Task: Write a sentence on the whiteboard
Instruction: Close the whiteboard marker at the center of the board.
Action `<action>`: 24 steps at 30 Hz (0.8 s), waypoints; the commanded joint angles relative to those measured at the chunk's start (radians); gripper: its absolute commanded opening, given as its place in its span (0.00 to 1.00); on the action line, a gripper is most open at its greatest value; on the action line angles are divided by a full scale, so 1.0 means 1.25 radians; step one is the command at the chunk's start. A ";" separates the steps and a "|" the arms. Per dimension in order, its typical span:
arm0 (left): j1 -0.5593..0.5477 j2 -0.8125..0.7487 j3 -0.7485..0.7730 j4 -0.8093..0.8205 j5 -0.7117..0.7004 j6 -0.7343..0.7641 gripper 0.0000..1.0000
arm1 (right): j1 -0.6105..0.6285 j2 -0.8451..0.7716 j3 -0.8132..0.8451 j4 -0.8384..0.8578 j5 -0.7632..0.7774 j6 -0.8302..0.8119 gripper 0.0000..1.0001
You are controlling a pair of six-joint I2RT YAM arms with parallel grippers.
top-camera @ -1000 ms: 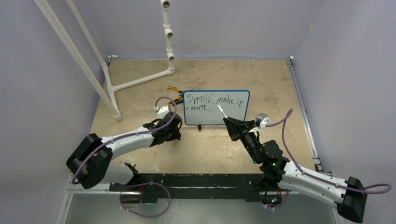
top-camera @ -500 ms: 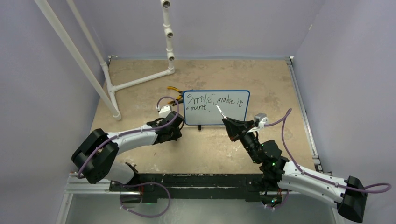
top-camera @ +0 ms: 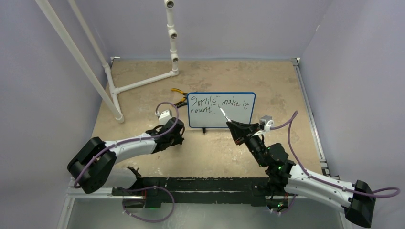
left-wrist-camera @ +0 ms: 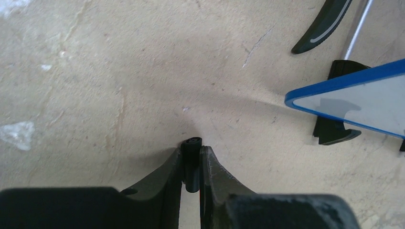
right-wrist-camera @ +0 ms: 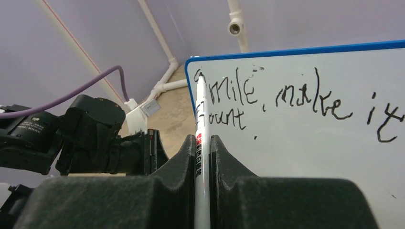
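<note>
The whiteboard (top-camera: 241, 118) stands upright on black feet mid-table, its blue frame also in the right wrist view (right-wrist-camera: 310, 157) and its corner in the left wrist view (left-wrist-camera: 363, 102). The sentence (top-camera: 219, 101) reads "Smile, make it count" in two lines (right-wrist-camera: 310, 98). My right gripper (top-camera: 237, 130) is shut on a white marker (right-wrist-camera: 201, 138), whose tip (top-camera: 221, 109) points at the board's left part; I cannot tell whether it touches. My left gripper (top-camera: 177, 138) is low at the board's left and shut on a small black cap (left-wrist-camera: 191, 162).
A white PVC pipe frame (top-camera: 143, 82) stands at the back left. Pliers with yellow-black handles (top-camera: 179, 93) lie behind the board's left end, one handle in the left wrist view (left-wrist-camera: 325, 24). A black board foot (left-wrist-camera: 334, 129) rests on the tan tabletop.
The marker tip has crept slightly left along the board. The left arm has shifted a little, its wrist staying by the board's left end with the cap held.
</note>
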 commanded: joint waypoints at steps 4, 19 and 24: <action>-0.003 -0.203 -0.133 0.168 -0.026 -0.066 0.00 | 0.000 0.048 -0.019 0.117 -0.130 -0.017 0.00; -0.004 -0.393 -0.178 0.364 -0.007 -0.166 0.00 | 0.046 0.362 0.073 0.184 -0.210 0.029 0.00; -0.004 -0.394 -0.182 0.387 0.019 -0.178 0.00 | 0.069 0.419 0.113 0.172 -0.175 0.033 0.00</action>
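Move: The left hand holds the cap just above the table; the right hand's marker, its uncapped tip leading, is about 15 cm to its right, 2 cm ahead and 24 cm higher. The pliers lie some 19 cm straight ahead of the left hand. From the right hand, the cap lies roughly 19 cm left, 3 cm ahead and 22 cm below, with the whiteboard's middle about 12 cm ahead, 3 cm left and 15 cm lower. Left hand lifts the held cap about 14 cm, tilting up; right carries the marker 10 cm left and down towards it. ##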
